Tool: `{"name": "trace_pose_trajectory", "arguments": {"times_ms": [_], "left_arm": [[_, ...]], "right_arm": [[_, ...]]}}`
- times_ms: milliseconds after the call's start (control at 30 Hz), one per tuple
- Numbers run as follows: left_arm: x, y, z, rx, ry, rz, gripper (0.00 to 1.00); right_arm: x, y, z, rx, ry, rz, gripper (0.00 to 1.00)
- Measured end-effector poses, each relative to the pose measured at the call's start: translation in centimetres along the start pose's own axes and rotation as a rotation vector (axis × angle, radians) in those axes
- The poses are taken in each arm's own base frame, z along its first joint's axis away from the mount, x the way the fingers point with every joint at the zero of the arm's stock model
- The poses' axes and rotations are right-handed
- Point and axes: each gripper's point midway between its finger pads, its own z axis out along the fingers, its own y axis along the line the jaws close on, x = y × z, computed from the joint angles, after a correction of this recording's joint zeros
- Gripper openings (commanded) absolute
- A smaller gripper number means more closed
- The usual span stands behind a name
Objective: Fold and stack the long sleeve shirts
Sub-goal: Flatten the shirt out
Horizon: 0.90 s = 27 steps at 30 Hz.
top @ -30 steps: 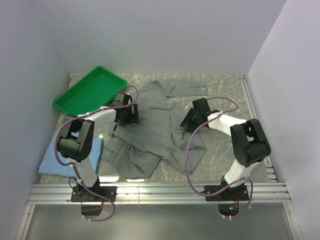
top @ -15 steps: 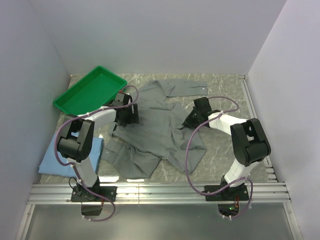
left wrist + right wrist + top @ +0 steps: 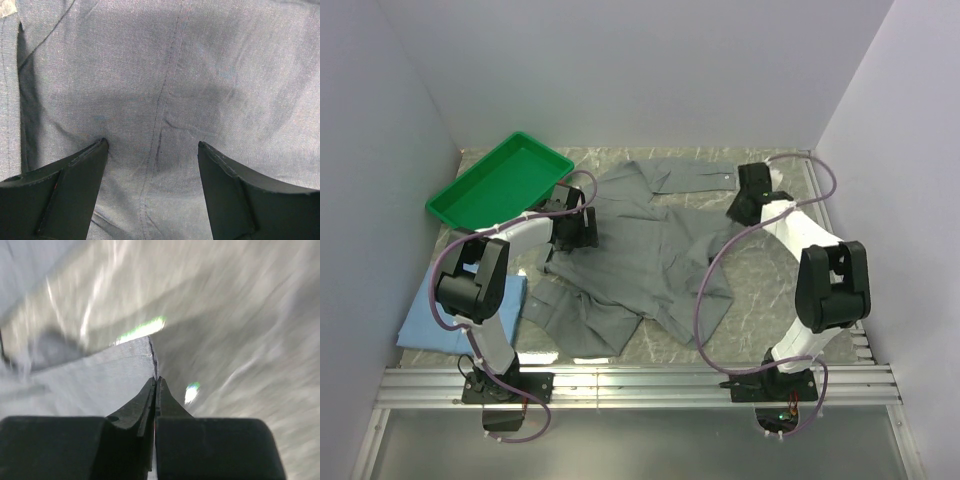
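Note:
The grey long sleeve shirt (image 3: 640, 260) lies spread across the middle of the table, one sleeve (image 3: 692, 176) reaching toward the back. My left gripper (image 3: 575, 228) rests on its left shoulder area with both fingers wide apart. In the left wrist view the left gripper (image 3: 152, 145) is open over a seam of the grey cloth (image 3: 165, 75). My right gripper (image 3: 742, 208) is at the shirt's right side. In the right wrist view the right gripper (image 3: 156, 380) is shut on a thin edge of the grey fabric (image 3: 100, 385). The light blue shirt (image 3: 455, 312) lies folded at the near left.
A green plastic tray (image 3: 500, 180) stands at the back left, close to my left arm. White walls close in the left, back and right sides. A metal rail (image 3: 640, 385) runs along the near edge. Marble tabletop (image 3: 770, 290) shows to the right of the shirt.
My right gripper closed on the grey shirt's right edge, then swung right and toward the back, drawing the cloth with it. The left arm stayed put.

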Motion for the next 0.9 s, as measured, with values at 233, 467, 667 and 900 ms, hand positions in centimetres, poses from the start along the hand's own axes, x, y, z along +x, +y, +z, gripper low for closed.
{"name": "trace_pose_trajectory", "arguments": {"times_ms": [233, 467, 667, 900], "left_arm": [[0.0, 0.0, 0.0, 0.001, -0.001, 0.000, 0.80], [0.0, 0.0, 0.0, 0.001, -0.001, 0.000, 0.80], [0.0, 0.0, 0.0, 0.001, -0.001, 0.000, 0.80], [0.0, 0.0, 0.0, 0.001, -0.001, -0.004, 0.80]], "right_arm": [[-8.0, -2.1, -1.0, 0.132, -0.197, -0.135, 0.00], [-9.9, -5.4, 0.3, 0.303, -0.219, -0.253, 0.34], [-12.6, -8.3, -0.9, 0.454, -0.225, -0.210, 0.52], [-11.0, -4.2, -4.4, 0.282, -0.197, -0.137, 0.59]]}}
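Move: My right fingers are shut on the shirt's far right corner, held some 7 cm above the table. It is headed for the bare marble about 9 cm to the right and roughly level ahead; the flat sleeve's cuff lies 10 cm ahead and 3 cm left, the bunched folds 11 cm back and 15 cm left, all about 7 cm down. From my left hand that bare spot is some 44 cm right, 5 cm ahead and 1 cm down. I swing my right hand right, about 13 cm in all, and some 4 cm forward, rising about 5 cm to fling the held corner outward, with the wrist rolling left side down some 30 degrees. After a slight dip I open my fingers and let the cloth go, then climb clear and swing back left over it. My left hand stays put, open fingers pressing on the shirt. ##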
